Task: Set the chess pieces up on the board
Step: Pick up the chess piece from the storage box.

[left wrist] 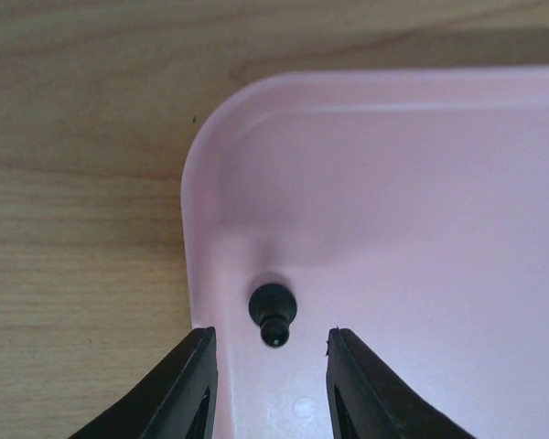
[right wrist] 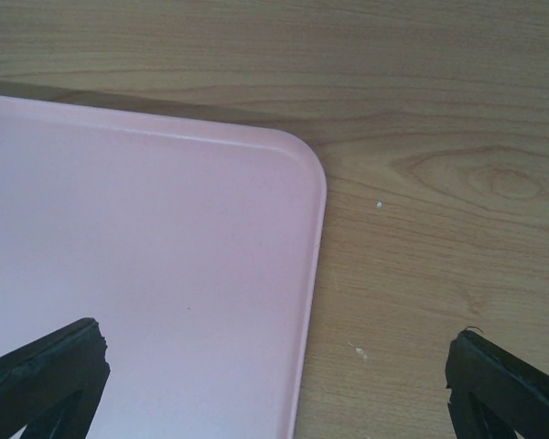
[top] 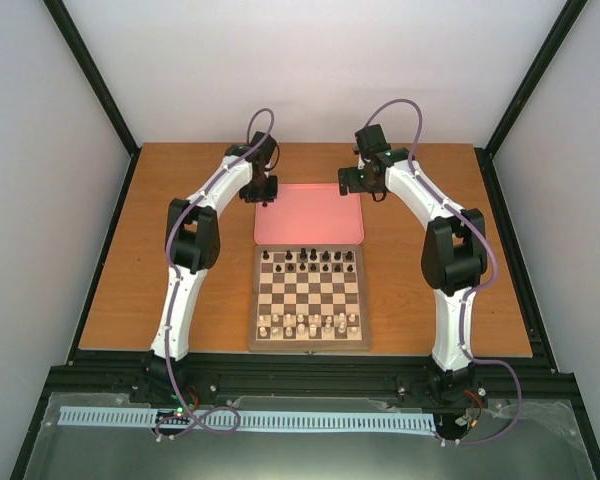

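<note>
One black pawn (left wrist: pixel 273 314) stands in a corner of the pink tray (left wrist: pixel 393 183). My left gripper (left wrist: pixel 270 366) hangs right over it, fingers partly apart. The pawn sits just ahead of the tips, with a gap on either side. From above, the left gripper (top: pixel 265 195) is at the tray's far-left corner and the pawn is still visible. The other black chess pieces (top: pixel 310 260) stand in the far rows of the board (top: pixel 308 342). My right gripper (right wrist: pixel 274 384) is wide open over the tray's far-right corner (right wrist: pixel 302 155), holding nothing.
Cream pieces (top: pixel 310 323) line the board's near rows. The pink tray (top: pixel 310 215) lies just beyond the board on the brown wooden table (top: pixel 180 290). A black frame and white walls enclose the table.
</note>
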`<control>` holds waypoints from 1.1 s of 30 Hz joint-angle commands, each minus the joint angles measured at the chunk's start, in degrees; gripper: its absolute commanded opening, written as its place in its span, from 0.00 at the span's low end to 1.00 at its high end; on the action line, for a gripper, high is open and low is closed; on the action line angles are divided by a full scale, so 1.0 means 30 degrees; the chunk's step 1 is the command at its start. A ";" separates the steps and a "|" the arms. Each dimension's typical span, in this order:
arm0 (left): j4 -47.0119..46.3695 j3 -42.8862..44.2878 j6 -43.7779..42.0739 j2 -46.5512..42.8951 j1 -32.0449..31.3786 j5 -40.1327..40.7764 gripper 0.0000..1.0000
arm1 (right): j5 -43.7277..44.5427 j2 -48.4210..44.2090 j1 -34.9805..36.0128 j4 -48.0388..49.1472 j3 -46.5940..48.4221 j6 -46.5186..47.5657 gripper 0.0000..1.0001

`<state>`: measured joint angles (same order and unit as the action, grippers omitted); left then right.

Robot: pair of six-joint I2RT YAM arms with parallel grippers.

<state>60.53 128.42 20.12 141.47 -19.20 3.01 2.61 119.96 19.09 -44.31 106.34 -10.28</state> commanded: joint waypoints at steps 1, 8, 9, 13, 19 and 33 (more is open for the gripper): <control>0.0193 0.1695 -0.0277 0.0869 -0.0054 -0.0178 0.34 | 0.0215 0.0408 -0.0169 -0.0221 0.0526 0.0132 1.00; 0.0515 0.2603 -0.0150 0.1619 -0.0069 -0.0395 0.30 | 0.0335 0.0640 -0.0203 -0.0393 0.0844 0.0269 1.00; 0.0555 0.2563 -0.0185 0.1615 -0.0074 -0.0347 0.30 | 0.0371 0.0647 -0.0185 -0.0403 0.0850 0.0246 1.00; 0.0543 0.2144 -0.0231 0.1535 -0.0073 -0.0140 0.29 | 0.0307 0.0720 -0.0183 -0.0404 0.0889 0.0155 1.00; 0.0477 0.2233 -0.0189 0.1864 -0.0074 -0.0164 0.25 | 0.0324 0.0735 -0.0183 -0.0433 0.0896 0.0181 1.00; 0.0775 0.2232 -0.0285 0.1421 -0.0052 0.0253 0.01 | 0.0126 0.0853 -0.0197 -0.0404 0.0806 0.0088 1.00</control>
<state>61.43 133.78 19.53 146.12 -19.25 2.90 2.79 121.16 18.98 -45.25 107.31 -10.09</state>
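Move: The last black chess piece on the pink tray stands upright almost under the left hand, about 1 cm ahead, level sideways and 2 cm below the open fingertips. Measured from that piece, the tray's far left corner is some 5 cm farther out and 2 cm to the left, and the nearest black piece on the board is about 13 cm back. From the right hand, the lone piece lies roughly 20 cm left, about level fore and aft, and 11 cm down. The left hand eases forward about 1.5 cm over the chess piece with a slight rise, then sinks roughly 2 cm and comes back a touch, so that its half-open, downward-pointing fingers straddle the piece, one on its left and one on its right. It then stays there without turning and closes the fingers steadily, pinching the piece between the tips, with no lift yet. ##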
